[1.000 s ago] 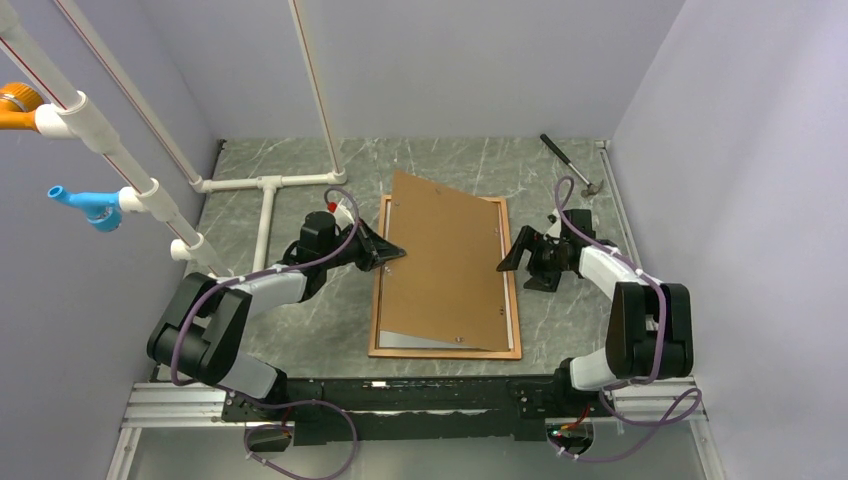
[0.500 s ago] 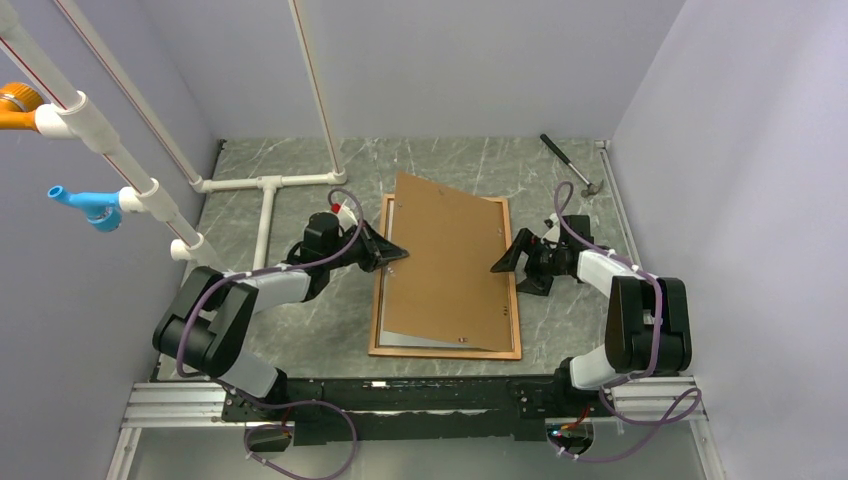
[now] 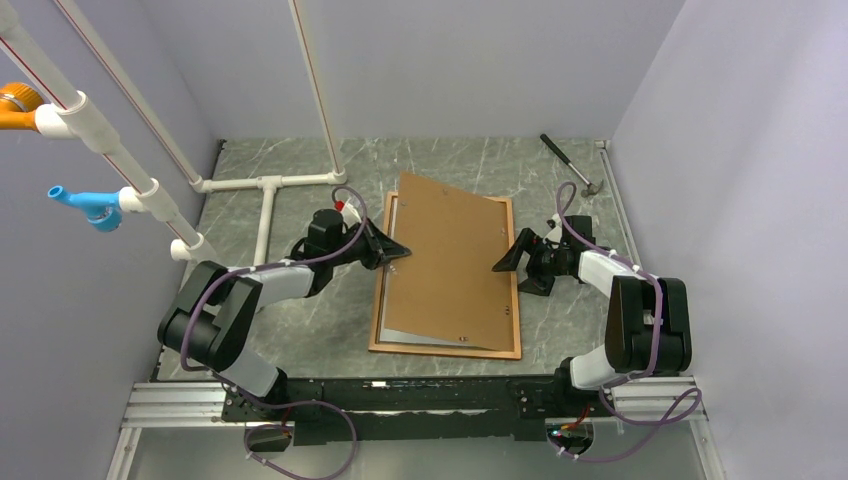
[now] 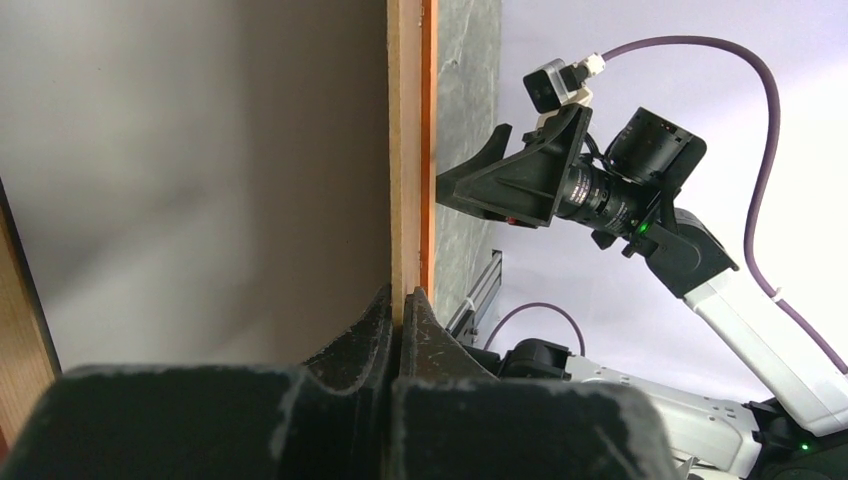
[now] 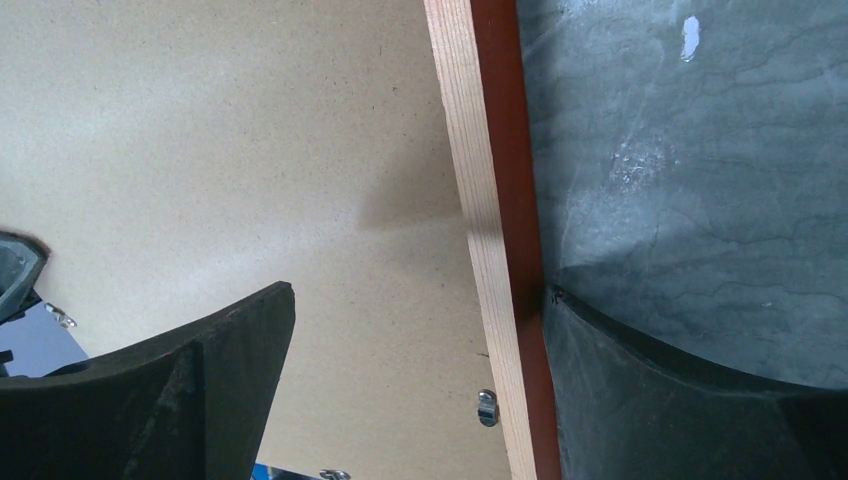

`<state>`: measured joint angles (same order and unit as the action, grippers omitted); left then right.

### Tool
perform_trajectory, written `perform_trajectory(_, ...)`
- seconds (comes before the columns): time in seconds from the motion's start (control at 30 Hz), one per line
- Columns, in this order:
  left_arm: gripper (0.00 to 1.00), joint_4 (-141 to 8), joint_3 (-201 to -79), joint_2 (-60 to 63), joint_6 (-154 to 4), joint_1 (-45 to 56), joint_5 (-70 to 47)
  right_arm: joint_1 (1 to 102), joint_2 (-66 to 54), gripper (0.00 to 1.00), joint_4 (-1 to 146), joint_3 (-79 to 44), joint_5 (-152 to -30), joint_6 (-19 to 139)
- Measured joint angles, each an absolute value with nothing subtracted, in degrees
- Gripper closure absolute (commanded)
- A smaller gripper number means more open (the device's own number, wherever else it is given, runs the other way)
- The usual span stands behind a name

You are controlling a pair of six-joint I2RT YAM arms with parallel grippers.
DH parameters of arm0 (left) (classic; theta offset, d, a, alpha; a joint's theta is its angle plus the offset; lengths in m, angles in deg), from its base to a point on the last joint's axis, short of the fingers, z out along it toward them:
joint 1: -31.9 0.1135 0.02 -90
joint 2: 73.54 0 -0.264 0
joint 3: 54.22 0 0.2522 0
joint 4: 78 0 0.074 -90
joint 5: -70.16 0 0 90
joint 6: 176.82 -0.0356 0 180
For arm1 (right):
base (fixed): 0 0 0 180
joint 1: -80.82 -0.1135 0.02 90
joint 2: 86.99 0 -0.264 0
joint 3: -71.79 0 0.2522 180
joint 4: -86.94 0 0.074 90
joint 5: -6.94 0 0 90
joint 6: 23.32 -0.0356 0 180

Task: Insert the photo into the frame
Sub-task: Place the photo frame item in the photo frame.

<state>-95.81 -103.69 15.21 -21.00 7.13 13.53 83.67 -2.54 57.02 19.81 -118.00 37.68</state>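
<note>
The frame point(image 3: 515, 310) lies flat on the table, reddish-brown with a pale inner edge point(image 5: 495, 200). A brown fibreboard backing panel point(image 3: 450, 270) rests skewed on it, its far-left corner past the frame. A pale strip point(image 3: 405, 340) shows under the panel along the near and left sides; it looks like the photo's white back. My left gripper point(image 3: 398, 253) is shut on the panel's left edge point(image 4: 400, 298). My right gripper point(image 3: 507, 262) stands open astride the frame's right rail point(image 5: 418, 292), one finger over the panel and one on the table.
A hammer point(image 3: 570, 165) lies at the back right. A white pipe rig point(image 3: 265, 185) with blue point(image 3: 85, 205) and orange point(image 3: 15, 105) fittings fills the left and back. A small metal tab point(image 5: 487, 405) sits by the frame's right rail.
The left gripper and the panel's left edge have shifted slightly right, baring more pale strip on the left. The right gripper closed in on the right rail, then held still.
</note>
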Motion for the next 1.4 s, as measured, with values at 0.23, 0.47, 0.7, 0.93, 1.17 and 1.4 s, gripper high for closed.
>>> perform_trajectory(0.23, 0.83, -90.4, -106.8, 15.2, -24.3, 6.9, 13.2, 83.7, -2.5, 0.07, 57.1, 19.8, -117.9, 37.7)
perform_trajectory(0.47, 0.5, -82.8, -109.6, 15.2, -29.9, 6.1, 12.5, 83.7, -2.5, 0.07, 57.1, 19.8, -118.1, 37.7)
perform_trajectory(0.7, 0.32, -77.1, -111.4, 15.5, -34.2, 5.7, 11.6, 83.6, -2.5, 0.07, 57.0, 19.8, -118.3, 37.7)
perform_trajectory(0.93, 0.21, -70.3, -114.1, 16.8, -38.1, 4.9, 9.4, 83.6, -2.5, 0.07, 57.0, 19.8, -118.7, 37.7)
perform_trajectory(1.17, 0.17, -63.3, -118.4, 19.7, -41.6, 3.2, 5.7, 83.6, -2.5, 0.07, 57.0, 19.8, -118.7, 37.7)
perform_trajectory(1.4, 0.12, -53.6, -124.4, 21.9, -45.7, 0.5, -0.2, 83.6, -2.5, 0.06, 57.0, 19.8, -118.6, 37.7)
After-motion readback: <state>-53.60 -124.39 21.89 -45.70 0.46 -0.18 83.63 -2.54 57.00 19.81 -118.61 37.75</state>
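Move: My left hand pinches the left edge of the brown backing board, held up at a slant over the photo frame; the board's middle lies about 10 cm to its right and 4 cm lower. The frame's middle is some 9 cm right, 1 cm back and 9 cm down, and its left rail about 4 cm left, level fore and aft, 9 cm down. From my right hand, the board's middle is roughly 11 cm left, 1 cm ahead and 2 cm up. I open my left fingers wide to give up the pinch on the board's edge, then sink about 5.5 cm almost straight down towards the frame's left side. As I go I tip the fingers some 30 degrees steeper, keeping one finger under the left edge and the other over the board's face. My right hand stays put, open, one fingertip still against the outside of the right rail. ##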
